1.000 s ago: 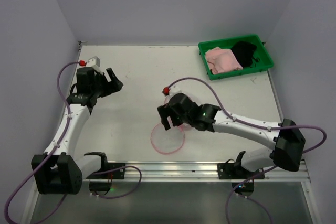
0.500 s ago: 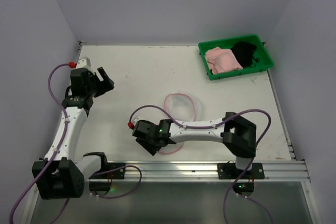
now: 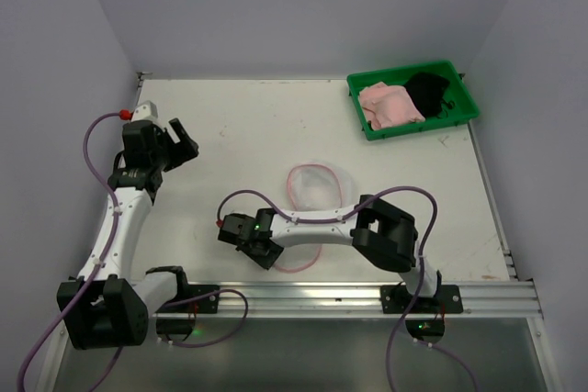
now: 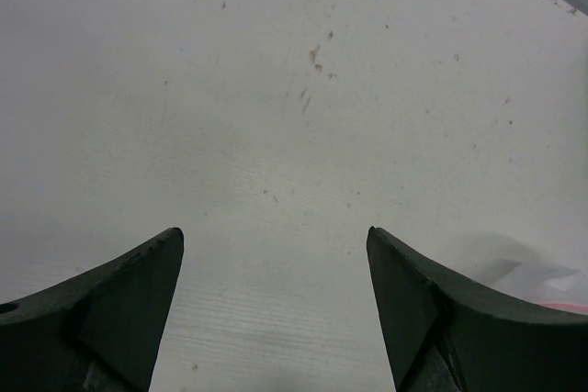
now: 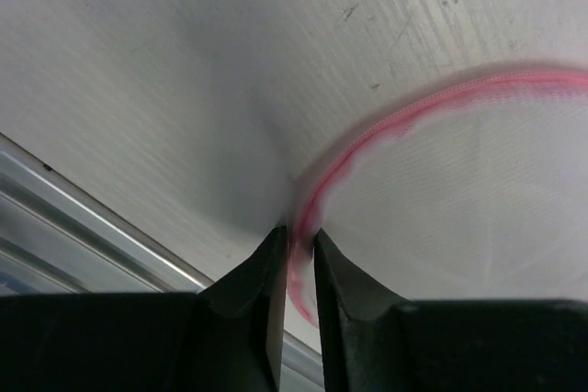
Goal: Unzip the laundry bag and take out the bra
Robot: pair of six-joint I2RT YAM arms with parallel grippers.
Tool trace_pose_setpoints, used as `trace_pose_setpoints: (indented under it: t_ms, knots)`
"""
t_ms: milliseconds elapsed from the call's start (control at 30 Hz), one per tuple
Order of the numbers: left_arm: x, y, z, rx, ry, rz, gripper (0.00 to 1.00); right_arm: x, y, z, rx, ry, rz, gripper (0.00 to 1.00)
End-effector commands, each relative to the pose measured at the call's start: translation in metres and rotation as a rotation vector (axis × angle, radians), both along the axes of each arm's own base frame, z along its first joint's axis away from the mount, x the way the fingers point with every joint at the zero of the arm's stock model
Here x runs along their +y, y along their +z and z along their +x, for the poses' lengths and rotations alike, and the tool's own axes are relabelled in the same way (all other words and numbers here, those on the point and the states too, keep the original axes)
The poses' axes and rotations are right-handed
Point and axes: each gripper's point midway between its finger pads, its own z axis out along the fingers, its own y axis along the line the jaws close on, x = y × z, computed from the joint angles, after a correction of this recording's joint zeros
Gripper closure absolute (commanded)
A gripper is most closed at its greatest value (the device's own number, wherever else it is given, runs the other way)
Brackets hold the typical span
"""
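Observation:
The laundry bag (image 3: 313, 192) lies mid-table, white mesh with one pink rim up and the other pink rim (image 3: 296, 265) flat near the front rail. My right gripper (image 3: 264, 252) sits low at the bag's near-left edge. In the right wrist view its jaws (image 5: 296, 232) are shut on the pink rim (image 5: 386, 126), and the mesh (image 5: 459, 199) spreads to the right. My left gripper (image 3: 188, 142) hovers at the far left, open, with bare table between its fingers (image 4: 276, 231). The bra is not visible; the frames do not reveal what is inside the bag.
A green tray (image 3: 457, 72) at the back right holds a pink cloth (image 3: 388, 104) and a black cloth (image 3: 428, 91). The aluminium front rail (image 3: 322, 295) runs just in front of my right gripper. Grey walls close in the table on three sides.
My right arm swung from over the bag down to its near-left edge, and its jaws closed on the pink rim. The left arm drew back a little to the left.

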Motion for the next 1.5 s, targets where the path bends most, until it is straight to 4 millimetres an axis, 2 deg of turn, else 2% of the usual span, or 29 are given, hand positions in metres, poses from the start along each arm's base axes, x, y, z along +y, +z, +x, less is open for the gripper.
trace_pose_setpoints:
  t_ms: [0,67,100,200,233,300,333,367,467,500,567,600,667,700,767,800,833,900,1000,1033,1100,1133,1200,1233,1300,1333,1400,1433,1467]
  knots:
    - [0.006,0.007,0.0,-0.027,0.013,0.011,0.16,-0.017,-0.011,-0.006,0.025,0.01,-0.101,0.81]
    - [0.006,0.006,0.0,-0.024,0.013,0.006,0.16,-0.022,-0.013,-0.006,0.025,0.007,-0.111,1.0]
    - [0.005,0.006,0.0,-0.026,0.009,0.004,0.16,-0.019,-0.01,-0.007,0.029,0.014,-0.088,1.0]
    - [0.004,0.006,0.0,-0.027,0.003,-0.004,0.16,-0.005,0.022,-0.009,0.032,0.018,0.017,1.0]
    - [0.004,0.005,0.0,-0.024,0.002,-0.006,0.16,0.005,0.046,-0.008,0.027,0.022,0.088,1.0]
    - [0.004,0.004,0.0,-0.022,-0.001,-0.008,0.16,0.014,0.074,-0.01,0.029,0.032,0.164,1.0]
    - [0.004,0.003,0.0,-0.02,-0.003,-0.009,0.16,0.021,0.101,-0.007,0.013,0.034,0.234,1.0]
    - [0.003,0.004,0.001,-0.022,-0.004,-0.008,0.16,0.024,0.114,-0.006,0.008,0.037,0.269,1.0]
    - [0.002,0.002,0.001,-0.019,-0.014,-0.014,0.16,0.023,0.149,0.008,0.002,0.019,0.348,1.0]
    - [0.001,0.001,0.001,-0.016,-0.019,-0.017,0.16,0.018,0.156,0.02,0.005,-0.01,0.365,1.0]
    - [-0.002,0.0,0.002,-0.012,-0.033,-0.022,0.16,0.015,0.174,0.027,0.039,-0.025,0.425,1.0]
    - [-0.002,-0.001,0.002,-0.008,-0.036,-0.026,0.16,0.01,0.18,0.04,0.045,-0.052,0.447,1.0]
    - [-0.005,-0.003,0.002,-0.004,-0.052,-0.033,0.16,0.008,0.193,0.046,0.072,-0.057,0.504,1.0]
    - [-0.006,-0.005,0.002,0.001,-0.056,-0.036,0.16,0.002,0.203,0.059,0.064,-0.086,0.538,1.0]
    - [-0.008,-0.006,0.003,0.005,-0.071,-0.045,0.16,-0.001,0.213,0.067,0.085,-0.088,0.601,1.0]
    - [-0.01,-0.007,0.003,0.007,-0.078,-0.048,0.16,-0.009,0.223,0.082,0.07,-0.117,0.644,1.0]
    - [-0.012,-0.008,0.003,0.01,-0.088,-0.056,0.16,-0.015,0.217,0.086,0.085,-0.127,0.65,1.0]
    - [-0.013,-0.01,0.003,0.015,-0.097,-0.059,0.16,-0.024,0.223,0.104,0.099,-0.151,0.726,1.0]
    - [-0.016,-0.012,0.004,0.02,-0.113,-0.069,0.16,-0.041,0.215,0.118,0.102,-0.176,0.777,1.0]
    - [-0.018,-0.013,0.004,0.022,-0.123,-0.077,0.16,-0.049,0.205,0.117,0.114,-0.194,0.772,1.0]
    - [-0.02,-0.015,0.004,0.027,-0.135,-0.085,0.17,-0.056,0.203,0.125,0.132,-0.204,0.829,1.0]
    - [-0.027,-0.015,0.004,0.02,-0.165,-0.105,0.17,-0.063,0.192,0.12,0.159,-0.217,0.834,1.0]
    - [-0.035,-0.018,0.004,0.023,-0.204,-0.141,0.18,-0.066,0.192,0.126,0.16,-0.219,0.895,1.0]
    - [-0.045,-0.016,0.003,0.017,-0.25,-0.174,0.18,-0.072,0.181,0.123,0.177,-0.233,0.885,1.0]
    - [-0.056,-0.021,0.001,0.033,-0.284,-0.212,0.19,-0.078,0.181,0.13,0.147,-0.252,0.911,1.0]
    - [-0.062,-0.022,-0.001,0.036,-0.309,-0.225,0.19,-0.083,0.17,0.125,0.169,-0.263,0.911,1.0]
    - [-0.078,-0.024,-0.008,0.049,-0.353,-0.249,0.19,-0.086,0.175,0.127,0.164,-0.254,0.974,1.0]
    - [-0.087,-0.023,-0.012,0.05,-0.381,-0.267,0.19,-0.089,0.169,0.123,0.183,-0.255,0.977,1.0]
    - [-0.106,-0.019,-0.019,0.049,-0.428,-0.284,0.19,-0.09,0.169,0.125,0.179,-0.255,0.985,1.0]
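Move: The laundry bag's loose lid rim lies right at the right fingertips, between the nearly shut fingers. The lid's middle is about 5 cm ahead and 5 cm to the right, flat on the table; the bag's open mouth is roughly 20 cm ahead and 11 cm right of the hand, up to a few centimetres higher. From the left hand, that rim is some 25 cm to the right, 22 cm back and 18 cm below. The lid's near rim is pinched as the right fingers close fully on it, then carried up about 20 cm and forward and right towards the bag's mouth, ending in a dip of some 6 cm; the wrist rolls nearly 50 degrees until the fingers point more to the left. Late on, the open, empty left hand swings about 6 cm right and sinks a little, towards the bag. ##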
